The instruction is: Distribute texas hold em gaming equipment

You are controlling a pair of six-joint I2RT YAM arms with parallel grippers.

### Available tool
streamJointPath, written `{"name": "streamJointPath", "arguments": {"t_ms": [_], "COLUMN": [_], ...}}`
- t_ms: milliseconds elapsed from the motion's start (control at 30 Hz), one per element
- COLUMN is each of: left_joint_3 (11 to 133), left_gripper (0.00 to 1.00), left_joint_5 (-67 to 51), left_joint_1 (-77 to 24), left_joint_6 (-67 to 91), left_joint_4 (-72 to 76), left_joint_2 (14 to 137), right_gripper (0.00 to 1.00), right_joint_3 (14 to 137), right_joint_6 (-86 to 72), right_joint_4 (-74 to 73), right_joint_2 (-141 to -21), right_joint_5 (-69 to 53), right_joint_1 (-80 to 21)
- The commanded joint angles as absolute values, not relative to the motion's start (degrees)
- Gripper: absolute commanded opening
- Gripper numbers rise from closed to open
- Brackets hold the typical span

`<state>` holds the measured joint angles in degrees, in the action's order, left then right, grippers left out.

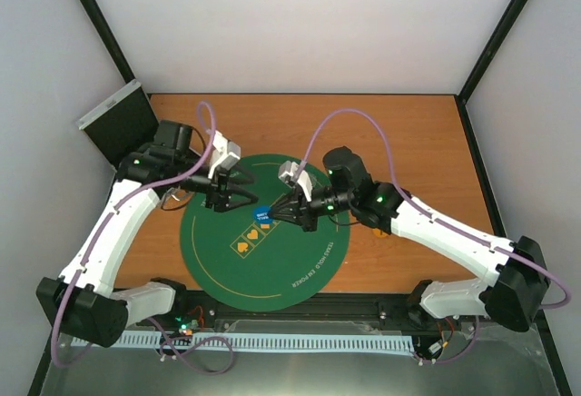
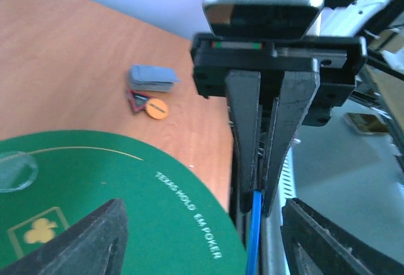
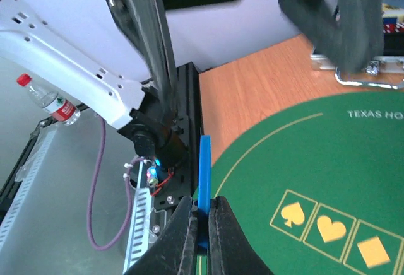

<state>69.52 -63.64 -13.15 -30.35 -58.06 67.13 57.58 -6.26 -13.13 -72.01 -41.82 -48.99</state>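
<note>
My right gripper (image 3: 202, 240) is shut on a blue disc (image 3: 204, 164), held on edge above the round green mat (image 1: 272, 264). In the top view that right gripper (image 1: 275, 213) and blue disc (image 1: 263, 215) sit near the mat's middle. My left gripper (image 1: 247, 198) faces them from the left. Its jaws stand wide apart on either side of the disc's edge (image 2: 254, 234) without touching it, so the left gripper (image 2: 208, 250) is open. On the bare wood beyond lie a stack of grey-blue cards (image 2: 151, 78), a black triangle marker (image 2: 135, 100) and an orange disc (image 2: 156, 108). A clear disc (image 2: 12, 171) rests on the mat.
A silver case (image 1: 118, 122) stands open at the table's back left corner. The black rail (image 3: 186, 136) runs along the near edge, with a water bottle (image 3: 47, 101) below it. White walls enclose three sides of the table.
</note>
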Motion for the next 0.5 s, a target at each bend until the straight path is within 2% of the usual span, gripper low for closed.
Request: {"name": "streamJointPath", "arguments": {"t_ms": [0,133,367,433,467], "left_joint_3": [66.77,66.29,66.13,66.01,66.01], "left_gripper": [0.65,0.50,0.08,0.01,0.01], "left_joint_5": [-66.40,-67.06,-65.78,-65.29,-65.11], "left_joint_1": [-18.27,-19.93,-19.95,-19.95,-19.95], "left_joint_6": [-35.34,-39.22,-39.57,-40.38,-40.75], "left_joint_4": [-61.07,-63.45,-62.89,-63.90,-64.51], "left_joint_2": [67.30,67.37,66.23,66.05,65.93], "right_gripper": [0.03,0.03,0.03,0.03,0.03], "right_joint_3": [60.73,61.81,63.00,62.88,62.78], "right_joint_6": [-4.39,-4.18,-2.26,-1.51,-1.35], "right_joint_4": [-8.83,-8.44,-10.70,-11.36,-11.60], "right_joint_2": [-73.82,-75.33,-74.75,-74.32,-74.09], "right_joint_5": [-41.83,-41.63,-40.24,-39.44,-39.18], "right_joint_1": [-51.08,-51.37,-51.58,-51.57,-51.59]}}
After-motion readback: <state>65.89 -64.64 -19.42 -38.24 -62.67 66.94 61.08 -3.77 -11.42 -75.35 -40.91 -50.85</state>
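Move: Just off the left hand's open fingertips, the blue disc pinched in the right fingers is about 4 cm back, 5 cm to the right and 3 cm lower. From the right hand, the waiting left gripper is some 4 cm ahead, 7 cm left and 3 cm above. From the left hand, the clear disc on the mat lies about 7 cm ahead, 12 cm right and 27 cm below, and the row of printed cards 3 cm back, 2 cm right and equally far below. Coming back about 4 cm, with a little drop and rightward drift, the left hand reaches the upright blue disc while turning some 10 degrees clockwise. Its fingers close from well open to nearly shut, pinching the disc's free left part. The right hand brings the disc about 2 cm left and slightly up to meet them, then holds still, keeping its own grip. ##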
